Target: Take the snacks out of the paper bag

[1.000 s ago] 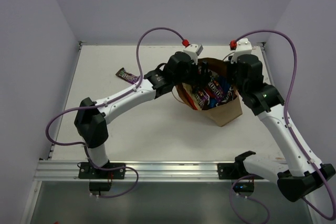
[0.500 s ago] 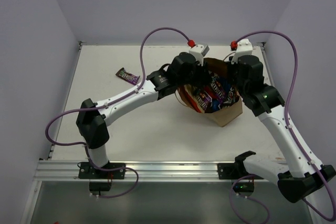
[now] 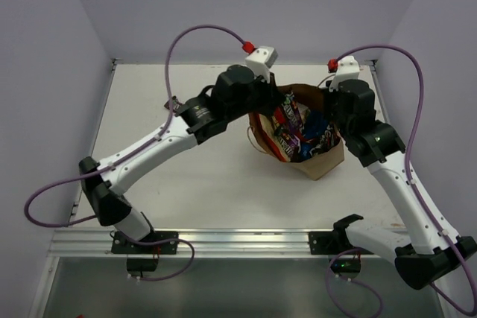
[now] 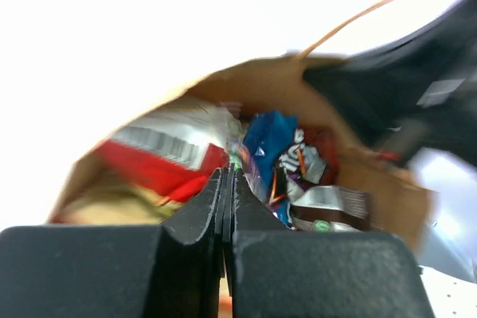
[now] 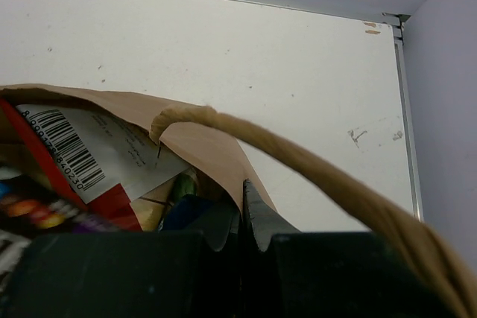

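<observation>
The brown paper bag (image 3: 324,160) lies tilted on the table, its mouth facing up and left, packed with snacks (image 3: 302,135). My left gripper (image 3: 274,106) is at the mouth, shut on the thin edge of a purple candy packet (image 3: 287,117) that stands up out of the pile. The left wrist view shows the closed left gripper (image 4: 229,173) against purple foil (image 4: 253,176), with a blue packet (image 4: 268,135) and a red-and-white packet (image 4: 160,150) inside the paper bag (image 4: 261,83). My right gripper (image 5: 243,184) is shut on the paper bag's rim (image 5: 209,147), beside the right gripper (image 3: 328,109) position at the bag's far side.
A twisted paper handle (image 5: 335,184) arcs over the right fingers. One small candy bar (image 3: 176,100) lies on the table at the left, mostly hidden behind the left arm. Purple-grey walls close in the table on three sides.
The left jaws closed at the bag mouth and the left arm drew back up and left. A red-and-purple packet now stands higher in the bag. The right arm has not moved.
</observation>
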Available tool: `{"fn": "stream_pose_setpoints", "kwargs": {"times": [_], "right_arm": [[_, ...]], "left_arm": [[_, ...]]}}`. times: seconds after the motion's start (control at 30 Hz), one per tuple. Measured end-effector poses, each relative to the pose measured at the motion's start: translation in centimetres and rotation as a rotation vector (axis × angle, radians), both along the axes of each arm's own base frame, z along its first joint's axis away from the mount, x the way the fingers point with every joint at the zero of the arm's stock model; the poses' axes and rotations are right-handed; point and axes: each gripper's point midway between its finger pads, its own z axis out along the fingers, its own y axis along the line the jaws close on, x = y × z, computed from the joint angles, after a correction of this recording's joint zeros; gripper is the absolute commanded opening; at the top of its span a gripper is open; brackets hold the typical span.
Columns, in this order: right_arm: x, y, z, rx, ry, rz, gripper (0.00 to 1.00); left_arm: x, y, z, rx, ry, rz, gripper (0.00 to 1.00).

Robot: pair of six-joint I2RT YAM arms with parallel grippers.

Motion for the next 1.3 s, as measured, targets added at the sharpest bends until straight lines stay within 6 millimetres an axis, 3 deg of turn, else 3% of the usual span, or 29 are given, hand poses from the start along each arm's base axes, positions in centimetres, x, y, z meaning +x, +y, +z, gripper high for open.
{"fn": "stream_pose_setpoints", "kwargs": {"times": [0.13, 0.27, 0.37, 0.47, 0.63, 0.83, 0.93, 1.1, 1.13, 1.2, 1.23, 1.3], "right_arm": [[-0.1, -0.1, -0.1, -0.008, 0.0, -0.001, 0.0], [-0.1, -0.3, -0.1, -0.014, 0.001, -0.006, 0.0], [0.0, -0.3, -0.2, -0.016, 0.001, -0.008, 0.0], [0.0, -0.4, -0.2, -0.018, -0.002, -0.014, 0.0], [0.0, -0.5, -0.3, -0.019, -0.005, -0.018, 0.0], [-0.1, -0.5, -0.4, -0.016, -0.01, -0.017, 0.0], [-0.1, -0.5, -0.4, -0.015, -0.013, -0.017, 0.0], [-0.1, -0.5, -0.5, -0.013, -0.015, -0.015, 0.0], [-0.1, -0.4, -0.5, -0.013, -0.015, -0.014, 0.0], [-0.1, -0.4, -0.6, -0.012, -0.015, -0.014, 0.0], [-0.1, -0.4, -0.6, -0.012, -0.015, -0.014, 0.0], [-0.1, -0.4, -0.5, -0.012, -0.016, -0.013, 0.0]], "left_arm": [[-0.7, 5.9, 7.8, -0.07, -0.129, 0.101, 0.0], [0.0, 14.5, 14.6, -0.147, -0.258, 0.283, 0.0], [0.6, 19.6, 16.2, -0.153, -0.312, 0.421, 0.0], [1.4, 22.1, 15.0, -0.097, -0.318, 0.498, 0.0], [5.0, 21.2, 9.4, 0.044, -0.261, 0.525, 0.0], [11.4, 15.3, -3.2, 0.215, -0.103, 0.416, 0.0], [13.4, 13.0, -8.2, 0.235, -0.047, 0.353, 0.0], [16.7, 12.6, -14.4, 0.209, 0.012, 0.331, 0.01], [17.5, 13.0, -15.7, 0.208, 0.026, 0.339, 0.22], [19.0, 14.4, -18.2, 0.221, 0.05, 0.363, 0.53], [19.5, 15.4, -19.6, 0.238, 0.068, 0.378, 0.82], [20.0, 17.4, -21.7, 0.273, 0.105, 0.413, 0.98]]}}
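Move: The M&M's bar is already pinched in the left gripper over the bag. Its destination, the bare patch of table left of the bag, lies about 23 cm ahead, 17 cm left and 32 cm below this hand. The bag's mouth is some 4 cm back, 6 cm right and 8 cm below; the first bar lies about 27 cm ahead, 40 cm left, at table level. From the right gripper, the patch is roughly 21 cm ahead, 30 cm left, 32 cm below. Lift the left gripper with the M&M's bar about 16 cm while swinging it some 22 cm left, away from the bag's mouth, turning about 30 degrees counter-clockwise. Then reach forward and sink steeply towards the bare patch, coming back right a little before veering left, and open the fingers wide to let the bar go while still sinking. Keep the right gripper still, pinching the bag's rim. ##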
